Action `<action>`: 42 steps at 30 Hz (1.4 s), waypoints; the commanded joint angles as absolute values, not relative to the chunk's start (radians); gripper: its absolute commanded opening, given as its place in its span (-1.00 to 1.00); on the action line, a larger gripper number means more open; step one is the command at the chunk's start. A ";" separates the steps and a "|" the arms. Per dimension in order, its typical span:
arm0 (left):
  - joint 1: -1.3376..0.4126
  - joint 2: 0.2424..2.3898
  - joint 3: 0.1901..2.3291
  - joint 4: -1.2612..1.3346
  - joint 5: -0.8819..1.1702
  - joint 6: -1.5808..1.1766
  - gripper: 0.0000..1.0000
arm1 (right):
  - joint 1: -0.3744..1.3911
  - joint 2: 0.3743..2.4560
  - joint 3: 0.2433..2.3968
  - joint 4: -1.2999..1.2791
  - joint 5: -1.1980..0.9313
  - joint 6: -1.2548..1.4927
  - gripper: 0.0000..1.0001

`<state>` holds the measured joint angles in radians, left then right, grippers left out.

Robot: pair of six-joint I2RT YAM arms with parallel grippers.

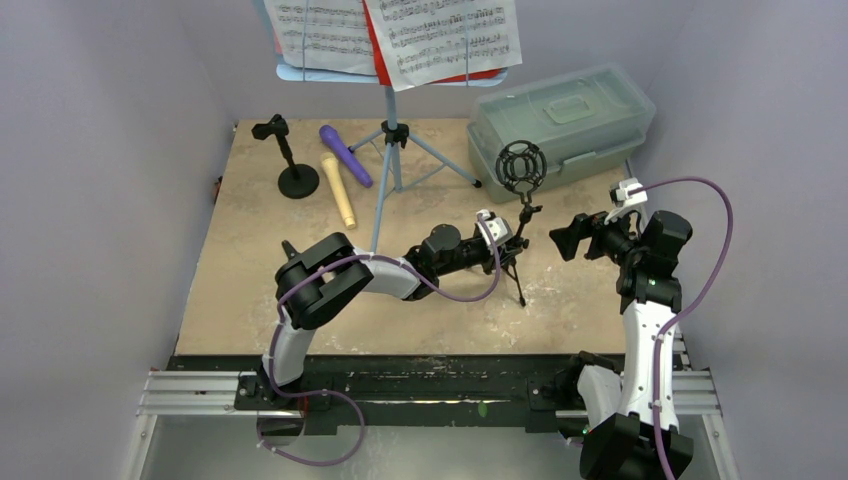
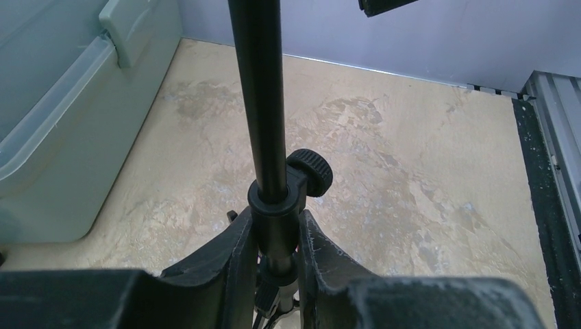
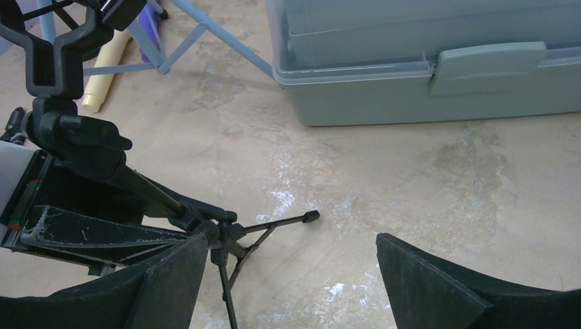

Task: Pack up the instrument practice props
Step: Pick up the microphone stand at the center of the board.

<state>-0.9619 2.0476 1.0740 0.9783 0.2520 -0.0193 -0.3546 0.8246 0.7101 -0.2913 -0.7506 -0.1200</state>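
The black tripod mic holder (image 1: 521,165) with its ring stands mid-table in front of the box. My left gripper (image 1: 510,240) is shut on its pole (image 2: 264,103), both fingers pressing the collar just under the clamp knob (image 2: 312,171); in the left wrist view the gripper (image 2: 275,240) shows the grip close up. My right gripper (image 1: 562,238) is open and empty just right of the tripod, whose legs (image 3: 226,233) lie by its left finger (image 3: 291,274). A purple microphone (image 1: 345,155), a tan microphone (image 1: 340,190) and a round-base holder (image 1: 295,175) lie at the back left.
The pale-blue music rack (image 1: 392,130) stands at the back with sheet-music pages (image 1: 400,35) on it, its legs (image 3: 212,34) spread toward the box. The translucent grey-green box (image 1: 560,125) sits shut at the back right. Walls close in on three sides.
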 commanded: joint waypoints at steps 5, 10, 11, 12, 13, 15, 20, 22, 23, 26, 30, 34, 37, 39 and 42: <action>-0.954 1.909 1.042 0.989 0.233 -0.061 -1.00 | -0.359 0.823 0.715 -0.287 -0.818 -0.158 0.96; -0.931 1.774 0.993 0.938 0.249 -0.117 -1.00 | -0.357 0.812 0.727 -0.337 -0.954 -0.230 0.98; -0.921 1.744 0.981 0.915 0.257 -0.136 -1.00 | -0.357 0.812 0.727 -0.343 -0.986 -0.233 0.98; -0.911 1.717 0.973 0.899 0.270 -0.152 -1.00 | -0.357 0.814 0.728 -0.349 -1.020 -0.230 0.98; -0.899 1.686 0.965 0.880 0.282 -0.166 -1.00 | -0.357 0.818 0.730 -0.359 -1.054 -0.231 0.97; -0.876 1.626 0.948 0.836 0.302 -0.190 -1.00 | -0.357 0.827 0.742 -0.388 -1.118 -0.251 0.98; -0.831 1.483 0.889 0.735 0.350 -0.205 -1.00 | -0.340 0.865 0.786 -0.507 -1.245 -0.378 0.98; -0.827 1.425 0.859 0.704 0.365 -0.183 -1.00 | -0.320 0.890 0.820 -0.572 -1.276 -0.432 0.97; -0.826 1.406 0.843 0.695 0.372 -0.170 -1.00 | -0.296 0.902 0.840 -0.607 -1.278 -0.452 0.97; -0.823 1.371 0.793 0.693 0.380 -0.136 -1.00 | -0.165 0.936 0.899 -0.651 -1.214 -0.455 0.96; -0.813 1.370 0.734 0.782 0.402 -0.139 -1.00 | -0.044 0.957 0.925 -0.589 -1.175 -0.364 0.96; -0.812 1.383 0.718 0.811 0.382 -0.180 -1.00 | -0.008 1.019 0.965 -0.581 -1.187 -0.310 0.96; -0.812 1.387 0.715 0.833 0.368 -0.208 -1.00 | 0.024 1.078 0.976 -0.585 -1.248 -0.280 0.95; -0.812 1.382 0.710 0.839 0.344 -0.221 -1.00 | 0.026 1.094 0.955 -0.516 -1.273 -0.205 0.93; -0.814 1.383 0.684 0.882 0.276 -0.270 -1.00 | 0.033 1.106 0.925 -0.427 -1.294 -0.096 0.91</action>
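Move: The mic stand, upright on its tripod, is already pinched at its collar by the left fingers; the clear middle of the board lies about 14 cm to this hand's left, 4 cm back and some 12 below. The music stand's right foot is roughly 15 cm ahead, 7 left; the green box 24 ahead, 11 right, slightly lower. From the open right hand the mic stand's collar is some 14 cm left, 5 back and 7 lower. Leftward and up, the left arm lifts the mic stand and carries it about 13 cm towards the middle of the board, drawing back some 4 cm; it arcs up to about 12 cm, then sinks to around 8, still gripping the collar. The right hand, kept wide open, follows leftward and somewhat back, turning about 45 degrees counter-clockwise to face the stand without touching it. ##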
